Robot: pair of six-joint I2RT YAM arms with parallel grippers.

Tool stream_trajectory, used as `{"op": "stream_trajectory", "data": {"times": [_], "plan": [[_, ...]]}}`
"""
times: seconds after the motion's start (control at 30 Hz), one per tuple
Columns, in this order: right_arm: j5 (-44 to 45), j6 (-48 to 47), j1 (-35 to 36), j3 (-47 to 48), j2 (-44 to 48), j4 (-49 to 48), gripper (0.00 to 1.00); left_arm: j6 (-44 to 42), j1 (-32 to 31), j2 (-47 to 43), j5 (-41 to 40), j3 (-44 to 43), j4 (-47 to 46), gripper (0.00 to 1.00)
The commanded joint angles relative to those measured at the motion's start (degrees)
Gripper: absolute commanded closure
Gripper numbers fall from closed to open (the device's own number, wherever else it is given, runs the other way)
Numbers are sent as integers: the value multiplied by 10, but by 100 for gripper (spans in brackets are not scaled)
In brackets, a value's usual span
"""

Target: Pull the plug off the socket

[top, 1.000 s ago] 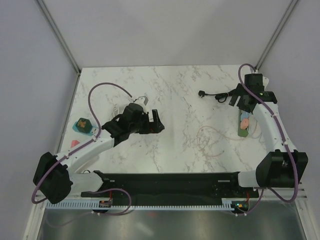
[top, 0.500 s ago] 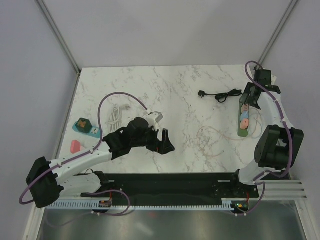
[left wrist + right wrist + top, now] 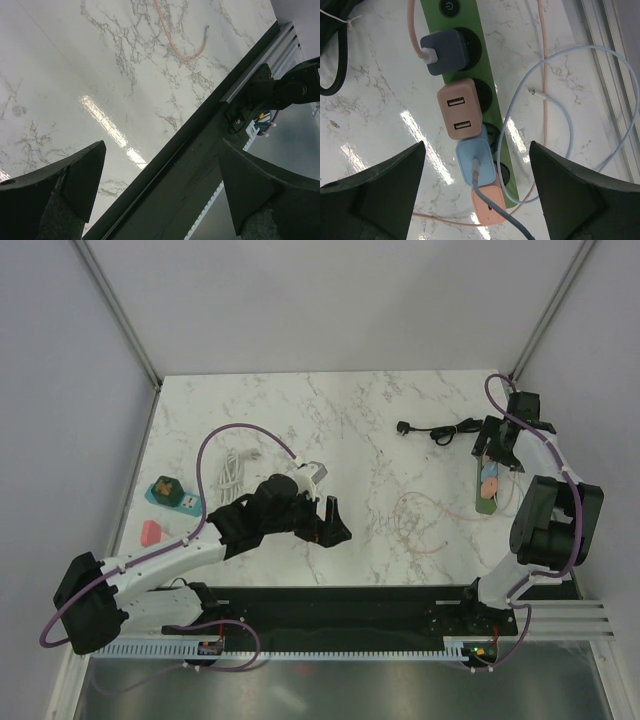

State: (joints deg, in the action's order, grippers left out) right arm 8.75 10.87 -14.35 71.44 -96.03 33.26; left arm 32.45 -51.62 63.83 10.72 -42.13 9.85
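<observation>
A green socket strip point(image 3: 467, 15) lies on the marble at the far right. Several plugs sit in it in a row: a grey plug point(image 3: 445, 50) with a pink cable, a tan USB plug point(image 3: 460, 115), a light blue plug point(image 3: 476, 161) with a grey-blue cable, and an orange plug point(image 3: 490, 207). My right gripper point(image 3: 476, 145) hangs open above the strip, one finger on each side, touching nothing. In the top view the right gripper point(image 3: 497, 445) is over the strip's point(image 3: 486, 502) far end. My left gripper point(image 3: 330, 520) is open and empty near the table's front middle.
A black cable point(image 3: 435, 432) with a plug lies left of the strip. A thin pink cable point(image 3: 415, 520) loops on the marble. A pale blue cable point(image 3: 560, 100) loops right of the strip. A coiled white cable point(image 3: 232, 472), a teal adaptor point(image 3: 168, 492) and a pink piece point(image 3: 151, 531) sit at the left.
The right arm lowered its gripper over the strip's far end. The left arm swung right and nearer to the front edge, away from the white cable.
</observation>
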Motion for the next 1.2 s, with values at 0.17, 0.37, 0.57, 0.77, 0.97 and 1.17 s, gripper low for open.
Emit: {"op": "stream_trajectory", "data": {"times": [0.17, 0.37, 0.57, 0.77, 0.97, 1.17], "plan": [[-28, -2, 1, -21, -50, -66, 10, -19, -2, 2, 4, 5, -30, 0], [-44, 4, 12, -31, -75, -91, 16, -18, -3, 4, 5, 7, -34, 0], [-8, 0, 49, -33, -90, -92, 21, -17, -2, 5, 9, 7, -36, 0], [12, 12, 56, -43, -104, -92, 39, -14, -2, 10, 17, 7, -38, 0], [-36, 63, 81, -70, -79, -122, 59, -13, -2, 25, 25, 2, -37, 0], [-64, 158, 158, -72, -62, -138, 62, -14, -2, 38, 31, -15, -23, 1]]}}
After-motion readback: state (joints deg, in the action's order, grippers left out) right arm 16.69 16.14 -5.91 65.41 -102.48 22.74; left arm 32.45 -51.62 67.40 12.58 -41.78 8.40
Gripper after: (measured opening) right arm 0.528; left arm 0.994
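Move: The right hand hovers wide open over the socket strip, with the blue plug some 6 cm below it, about level with it fore and aft and 1 cm to its left. In the same row the pink USB plug is about 4 cm ahead; the pink end plug is 4 cm back and 2 cm left. The coiled black cord lies roughly 11 cm ahead and 9 cm left. From the left hand the blue plug is about 21 cm ahead, 43 cm right and 12 cm below. The right hand drops about 5.5 cm onto the socket strip, easing a little left and forward as it sinks until its fingers straddle the strip beside the blue plug and the rear of the pink USB plug. Staying at that height, it closes to about half open, pinching across the blue plug and the strip's sides, then drags them some 2 cm to the left without lifting, the wrist hardly turning. ##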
